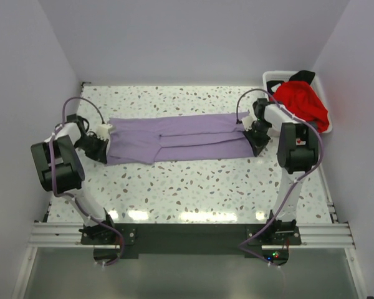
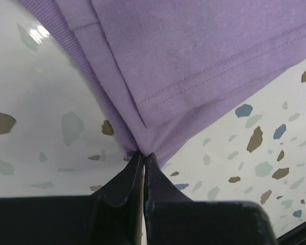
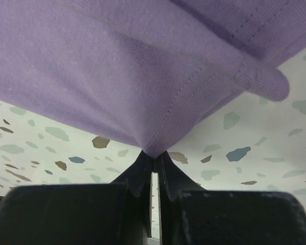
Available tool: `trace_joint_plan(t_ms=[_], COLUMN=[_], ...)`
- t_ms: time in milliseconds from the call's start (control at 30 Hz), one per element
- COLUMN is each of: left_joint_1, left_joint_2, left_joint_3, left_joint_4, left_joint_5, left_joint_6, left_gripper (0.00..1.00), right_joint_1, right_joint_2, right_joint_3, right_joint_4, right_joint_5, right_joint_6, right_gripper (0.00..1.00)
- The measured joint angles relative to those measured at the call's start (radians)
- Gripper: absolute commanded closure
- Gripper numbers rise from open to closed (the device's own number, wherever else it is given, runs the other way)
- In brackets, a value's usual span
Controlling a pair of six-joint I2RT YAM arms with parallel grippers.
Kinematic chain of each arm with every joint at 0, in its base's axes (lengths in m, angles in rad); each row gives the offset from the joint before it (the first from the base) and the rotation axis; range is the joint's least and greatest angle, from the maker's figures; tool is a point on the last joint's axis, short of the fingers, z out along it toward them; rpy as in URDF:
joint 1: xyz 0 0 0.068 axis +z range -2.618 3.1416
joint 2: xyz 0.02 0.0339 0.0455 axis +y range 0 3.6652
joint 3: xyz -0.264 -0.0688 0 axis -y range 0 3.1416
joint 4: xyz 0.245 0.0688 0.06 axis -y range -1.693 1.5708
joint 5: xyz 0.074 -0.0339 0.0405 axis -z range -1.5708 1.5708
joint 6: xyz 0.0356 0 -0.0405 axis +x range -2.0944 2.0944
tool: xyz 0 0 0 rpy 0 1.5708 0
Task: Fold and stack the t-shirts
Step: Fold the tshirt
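A lavender-purple t-shirt (image 1: 174, 141) lies folded into a long band across the middle of the speckled table. My left gripper (image 1: 103, 149) is shut on its near left corner; in the left wrist view the black fingertips (image 2: 137, 163) pinch the purple cloth (image 2: 204, 56) just above the tabletop. My right gripper (image 1: 254, 147) is shut on the near right corner, and the right wrist view shows the hem (image 3: 143, 76) bunched between its fingertips (image 3: 166, 166). A bright red t-shirt (image 1: 302, 103) and a black one (image 1: 302, 76) sit in the basket.
A white plastic basket (image 1: 273, 79) stands at the back right corner of the table, just behind the right arm. Pale walls close in the back and both sides. A metal rail (image 1: 187, 233) with the arm bases runs along the near edge.
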Motion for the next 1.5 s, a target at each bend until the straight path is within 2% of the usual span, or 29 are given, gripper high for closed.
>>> trace_joint_plan(t_ms=[167,200,233,267,300,333,367,600,767,933,1100,1300,1500], left_joint_1=[0.006,0.006,0.006,0.006,0.007,0.008,0.014,0.045,0.044,0.040,0.029,0.019,0.018], left_joint_2=[-0.069,-0.087,-0.104,-0.115,-0.127,-0.139,-0.154,-0.244,-0.233,-0.186,-0.151,-0.093,-0.035], left_joint_3=[-0.071,-0.083,-0.092,-0.097,-0.097,-0.097,-0.097,-0.028,0.045,0.020,-0.027,-0.040,-0.040], left_joint_4=[-0.021,-0.029,-0.036,-0.042,-0.049,-0.052,-0.055,-0.090,-0.097,-0.090,-0.072,-0.023,0.014], left_joint_5=[-0.007,-0.007,-0.007,-0.007,-0.006,-0.006,-0.002,0.081,0.160,0.192,0.195,0.171,0.129], left_joint_6=[0.009,0.010,0.010,0.010,0.009,0.008,0.006,-0.029,-0.093,-0.180,-0.258,-0.335,-0.380], left_gripper=[1.00,1.00,0.86,0.79,0.73,0.65,0.63,0.59,0.58,0.57,0.57,0.57,0.58], right_joint_1=[0.004,0.004,0.004,0.004,0.004,0.004,0.003,0.024,0.171,0.377,0.525,0.629,0.706], right_joint_2=[-0.032,-0.033,-0.034,-0.034,-0.035,-0.040,-0.051,-0.238,-0.335,-0.246,-0.150,-0.068,0.011], right_joint_3=[-0.047,-0.050,-0.050,-0.050,-0.050,-0.050,-0.050,-0.001,-0.008,-0.024,-0.064,-0.110,-0.116], right_joint_4=[0.009,0.008,0.006,0.005,0.004,0.002,-0.003,-0.005,0.128,0.314,0.532,0.744,0.880], right_joint_5=[0.041,0.047,0.049,0.051,0.054,0.060,0.059,-0.111,-0.274,-0.405,-0.461,-0.483,-0.482], right_joint_6=[-0.056,-0.065,-0.072,-0.075,-0.081,-0.084,-0.080,0.052,0.259,0.500,0.727,0.953,1.106], right_gripper=[1.00,0.75,0.63,0.50,0.47,0.46,0.45,0.47,0.47,0.47,0.46,0.46,0.46])
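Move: The right hand still pinches the t-shirt's near right corner. The flap corner it heads for, midway along the near edge, lies about 43 cm to its left and 4 cm back, near its own height. The far right corner is some 19 cm ahead and 3 cm left, the red t-shirt about 21 cm ahead and 18 cm right. The left hand pinches the near left corner, with the flap corner roughly 21 cm to its right and 1 cm back. Still pinching the near corners, both hands draw the cloth towards the base, the left about 3 cm, the right barely 1 cm, then open and let go. The right rises some 13 cm and sweeps about 40 cm left over the t-shirt, slanting back and down with fingers open to just above the flap corner. The left lifts, then lowers open around the near left corner, slightly right, wrist turning some 20 degrees counter-clockwise. ##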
